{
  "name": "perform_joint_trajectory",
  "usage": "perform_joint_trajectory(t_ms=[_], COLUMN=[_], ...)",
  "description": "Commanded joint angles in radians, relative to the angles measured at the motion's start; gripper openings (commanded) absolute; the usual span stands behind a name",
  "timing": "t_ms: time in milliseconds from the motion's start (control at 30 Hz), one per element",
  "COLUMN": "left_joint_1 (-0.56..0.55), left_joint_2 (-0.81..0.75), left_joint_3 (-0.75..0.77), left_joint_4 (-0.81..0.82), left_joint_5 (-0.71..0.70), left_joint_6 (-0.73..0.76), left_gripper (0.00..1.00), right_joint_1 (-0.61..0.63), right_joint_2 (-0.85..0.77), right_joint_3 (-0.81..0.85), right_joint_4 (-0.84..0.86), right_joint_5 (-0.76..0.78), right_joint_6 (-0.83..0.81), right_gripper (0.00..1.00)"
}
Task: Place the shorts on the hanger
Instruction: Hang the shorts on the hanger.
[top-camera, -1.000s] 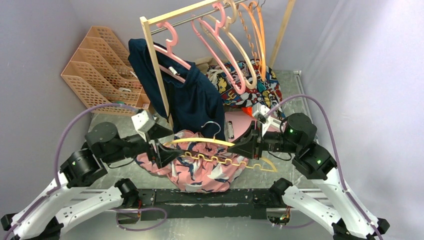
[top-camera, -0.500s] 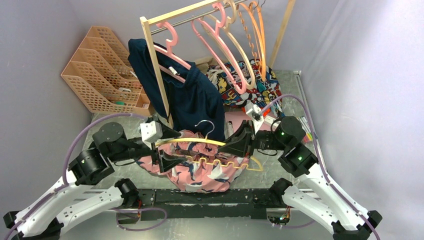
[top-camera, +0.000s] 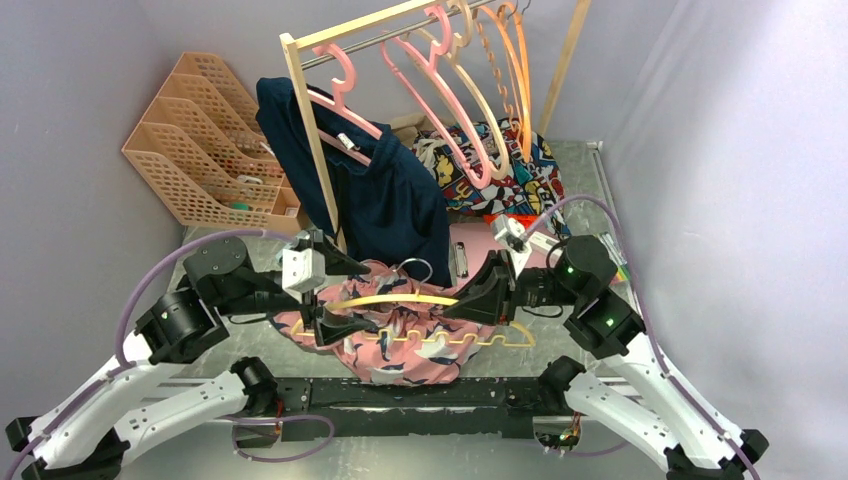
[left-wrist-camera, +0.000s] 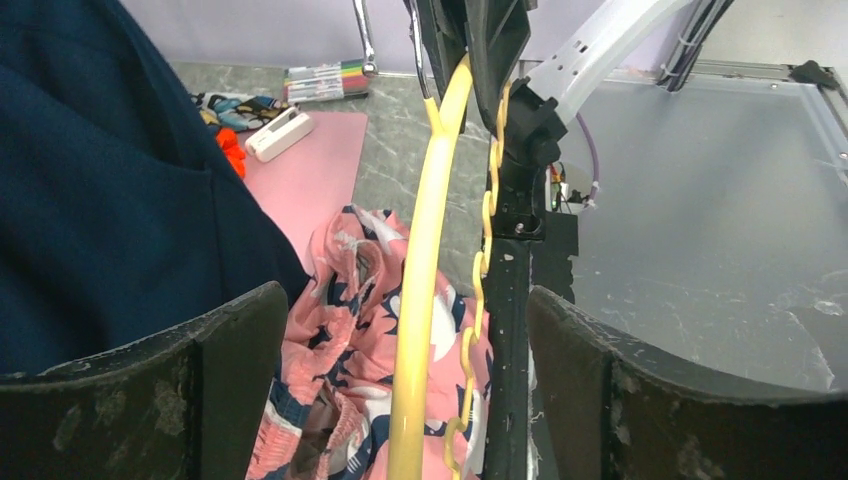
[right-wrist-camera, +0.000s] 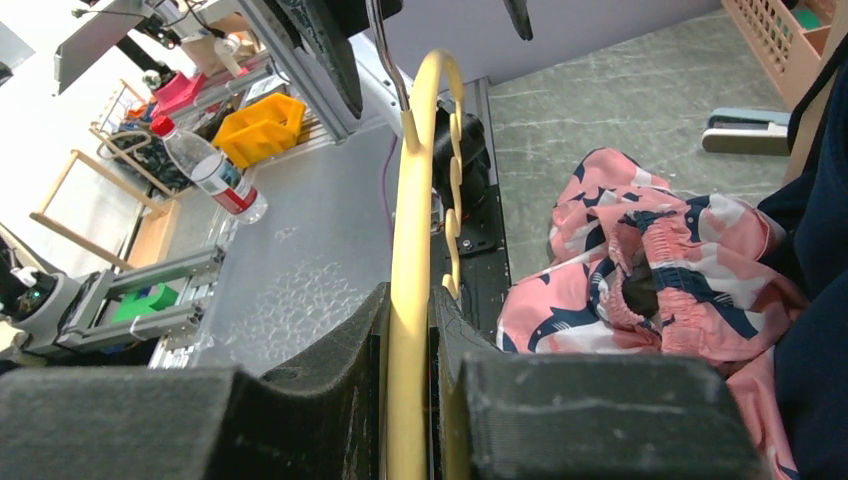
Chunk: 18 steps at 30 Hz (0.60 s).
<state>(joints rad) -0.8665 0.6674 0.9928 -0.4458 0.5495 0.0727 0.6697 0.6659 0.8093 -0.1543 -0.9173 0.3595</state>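
The salmon-pink shorts (top-camera: 400, 350) with navy and white print lie crumpled on the table between the two arms. Just above them hangs the pale yellow hanger (top-camera: 395, 299), lying roughly level, its wire hook pointing away from the arms. My right gripper (top-camera: 465, 305) is shut on the hanger's right shoulder; in the right wrist view the yellow bar (right-wrist-camera: 410, 230) runs pinched between the pads (right-wrist-camera: 350, 370). My left gripper (top-camera: 338, 320) stands open around the hanger's left end. The left wrist view shows the hanger (left-wrist-camera: 425, 300) passing between the wide-apart fingers (left-wrist-camera: 230, 370) without touching them, with the shorts (left-wrist-camera: 340, 330) below.
A wooden rack (top-camera: 310, 140) behind holds pink and orange hangers (top-camera: 440, 70) and a navy garment (top-camera: 390, 200). Cartoon-print cloth (top-camera: 505, 170) lies at the back right. Peach file trays (top-camera: 200, 140) stand at the back left. A pink mat (top-camera: 475, 245) lies behind the shorts.
The right gripper has carried the hanger a little lower and to the left, closer over the shorts. The left gripper has stayed around its left end, jaws still apart.
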Motion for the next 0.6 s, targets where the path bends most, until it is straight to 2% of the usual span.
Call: perform_joint_trajectory(t_ms=[0, 167, 267, 367, 467, 567], left_joint_1=[0.004, 0.004, 0.004, 0.004, 0.004, 0.004], left_joint_2=[0.033, 0.094, 0.130, 0.156, 0.177, 0.169], left_joint_3=[0.042, 0.042, 0.056, 0.064, 0.070, 0.049], left_joint_4=[-0.003, -0.016, -0.026, -0.032, -0.042, -0.029], left_joint_5=[0.091, 0.172, 0.189, 0.207, 0.188, 0.121], left_joint_6=[0.035, 0.033, 0.037, 0.044, 0.054, 0.038], left_gripper=[0.90, 0.78, 0.66, 0.45, 0.10, 0.07], right_joint_1=[-0.002, -0.002, -0.002, -0.002, -0.002, -0.002], right_joint_2=[-0.055, -0.085, -0.089, -0.080, -0.060, -0.044], right_joint_3=[0.007, -0.014, -0.029, -0.020, 0.009, 0.036], right_joint_4=[-0.012, 0.000, 0.017, 0.002, -0.047, -0.100], right_joint_5=[-0.012, 0.005, 0.002, 0.001, -0.002, 0.017], right_joint_6=[-0.013, -0.009, -0.006, -0.026, -0.060, -0.080], right_gripper=[0.00, 0.00, 0.00, 0.00, 0.00, 0.00])
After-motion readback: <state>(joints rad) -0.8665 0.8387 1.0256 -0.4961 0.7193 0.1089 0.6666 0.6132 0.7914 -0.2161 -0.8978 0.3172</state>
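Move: The upper bar of the yellow hanger already runs between the left hand's open fingers; the stretch to be gripped is about 2 cm to its right and 2 cm lower, level with it front to back. The right hand pinches the same bar some 15 cm to the left hand's right at equal height, with the gripping spot about 13 cm to the right hand's left, level with it and 1 cm lower. From the left hand, the pink shorts lie about 9 cm ahead, 6 cm right and 28 cm below. Sideways to the right and down, about 3 cm each way, the left hand slips farther along the hanger's upper bar, its fingertips tipping down a little as it turns some 10 degrees clockwise. Its wide-open fingers close along the way and end up pinching the bar, while the right hand keeps its hold and shifts only a centimetre or so, back and then partly forward again. ##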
